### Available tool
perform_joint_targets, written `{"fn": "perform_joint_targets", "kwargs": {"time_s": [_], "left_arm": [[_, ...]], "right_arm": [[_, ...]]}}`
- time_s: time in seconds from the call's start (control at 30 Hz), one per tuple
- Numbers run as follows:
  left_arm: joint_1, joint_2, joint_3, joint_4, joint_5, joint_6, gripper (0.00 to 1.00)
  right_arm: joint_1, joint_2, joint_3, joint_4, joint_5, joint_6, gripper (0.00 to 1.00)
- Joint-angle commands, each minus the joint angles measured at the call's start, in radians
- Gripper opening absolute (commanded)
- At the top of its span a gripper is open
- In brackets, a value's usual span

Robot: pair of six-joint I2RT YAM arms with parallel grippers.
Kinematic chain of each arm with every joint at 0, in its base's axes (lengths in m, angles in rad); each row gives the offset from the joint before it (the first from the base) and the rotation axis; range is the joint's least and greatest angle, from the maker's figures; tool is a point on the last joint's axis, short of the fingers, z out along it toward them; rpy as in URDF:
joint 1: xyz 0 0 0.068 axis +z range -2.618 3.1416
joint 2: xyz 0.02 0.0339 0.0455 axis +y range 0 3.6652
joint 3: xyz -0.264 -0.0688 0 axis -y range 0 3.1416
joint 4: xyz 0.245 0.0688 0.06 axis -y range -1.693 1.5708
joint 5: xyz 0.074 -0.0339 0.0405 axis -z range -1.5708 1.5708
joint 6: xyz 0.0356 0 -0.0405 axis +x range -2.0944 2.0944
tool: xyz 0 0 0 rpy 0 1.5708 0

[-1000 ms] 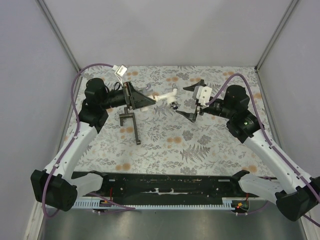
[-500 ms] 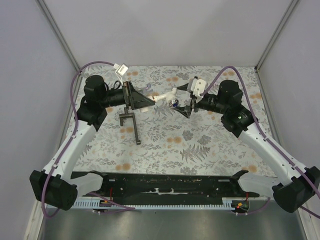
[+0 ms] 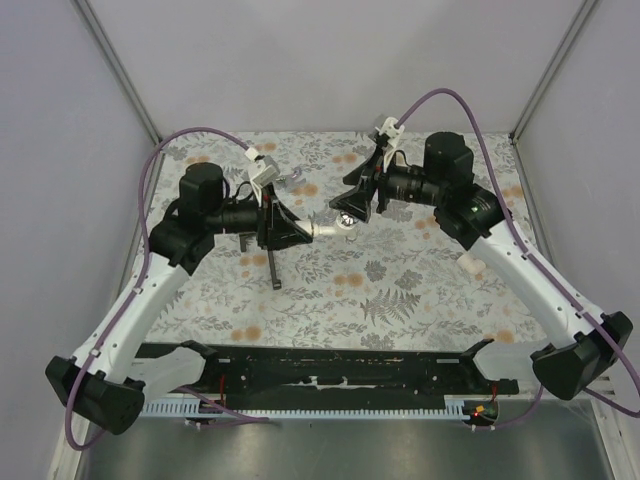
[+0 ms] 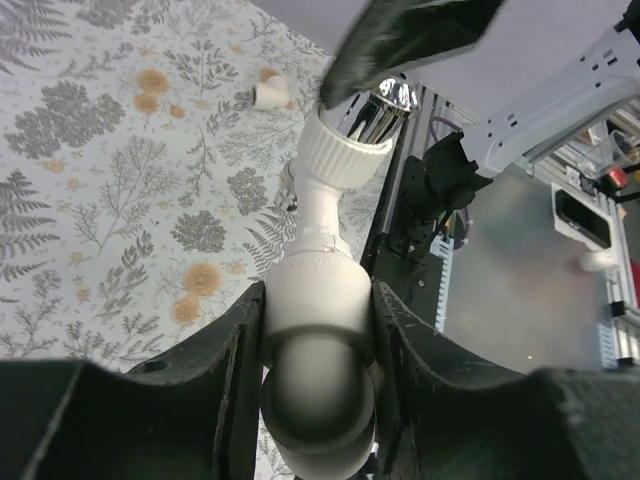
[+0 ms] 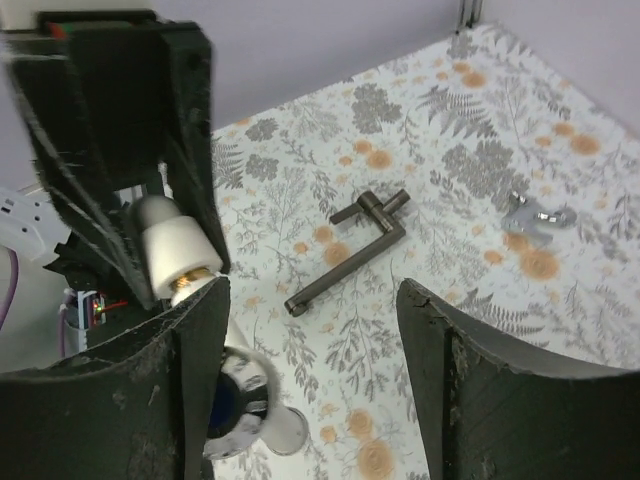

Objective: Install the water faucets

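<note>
A white water faucet (image 4: 318, 290) with a ribbed collar and a chrome end (image 4: 385, 105) sits clamped between my left gripper's (image 4: 318, 400) fingers, held above the floral table. From above, my left gripper (image 3: 290, 228) points right with the faucet (image 3: 325, 228) sticking out toward my right gripper (image 3: 352, 202). The right gripper (image 5: 312, 300) is open. The faucet's chrome knob (image 5: 235, 400) lies just inside its left finger (image 5: 190, 380), the right finger standing well apart. A second small white piece (image 3: 470, 265) lies on the table to the right.
A dark T-shaped metal tool (image 3: 264, 248) lies on the table below my left gripper, also in the right wrist view (image 5: 365, 240). A small grey metal piece (image 5: 535, 213) lies farther back. Grey walls enclose the table on three sides.
The right gripper has swung left and turned over the faucet's chrome end, its jaws narrowing. The left gripper has moved slightly down, still holding the faucet.
</note>
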Motion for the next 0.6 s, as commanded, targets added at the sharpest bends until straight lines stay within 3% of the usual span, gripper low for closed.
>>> {"fn": "perform_joint_targets", "kwargs": {"time_s": [0.0, 0.23, 0.57], "left_arm": [[-0.005, -0.115, -0.026, 0.106, 0.018, 0.158, 0.02], [-0.005, -0.138, -0.126, 0.450, 0.112, -0.089, 0.02], [-0.002, -0.079, -0.152, 0.486, -0.041, -0.264, 0.02]], "right_arm": [[-0.011, 0.044, 0.044, -0.186, 0.053, 0.056, 0.74], [-0.011, 0.027, -0.040, -0.184, 0.103, 0.004, 0.75], [-0.058, -0.118, -0.071, -0.167, 0.258, -0.161, 0.78]]}}
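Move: The chrome head of the faucet assembly that my left hand holds lies about 4 cm back from my empty right hand, roughly level with it sideways and some 8 cm below. From my left hand, that head sticks out about 8 cm to the right and 1 cm ahead, at much the same height. On the table, the black pipe lies roughly 3 cm ahead and 17 cm left of my right hand, the clear tap about 16 cm ahead and 11 cm left, both some 24 cm down. I drop my right hand about 7 cm, down along the forward side of the chrome head, then ease it some 4 cm to the right and slightly forward, its open fingers dipping and swinging clockwise. Meanwhile my left hand keeps its grip on the white body, draws back 2 cm and returns, ending nearly 3 cm higher with its fingertips tilted up some 10 degrees. ##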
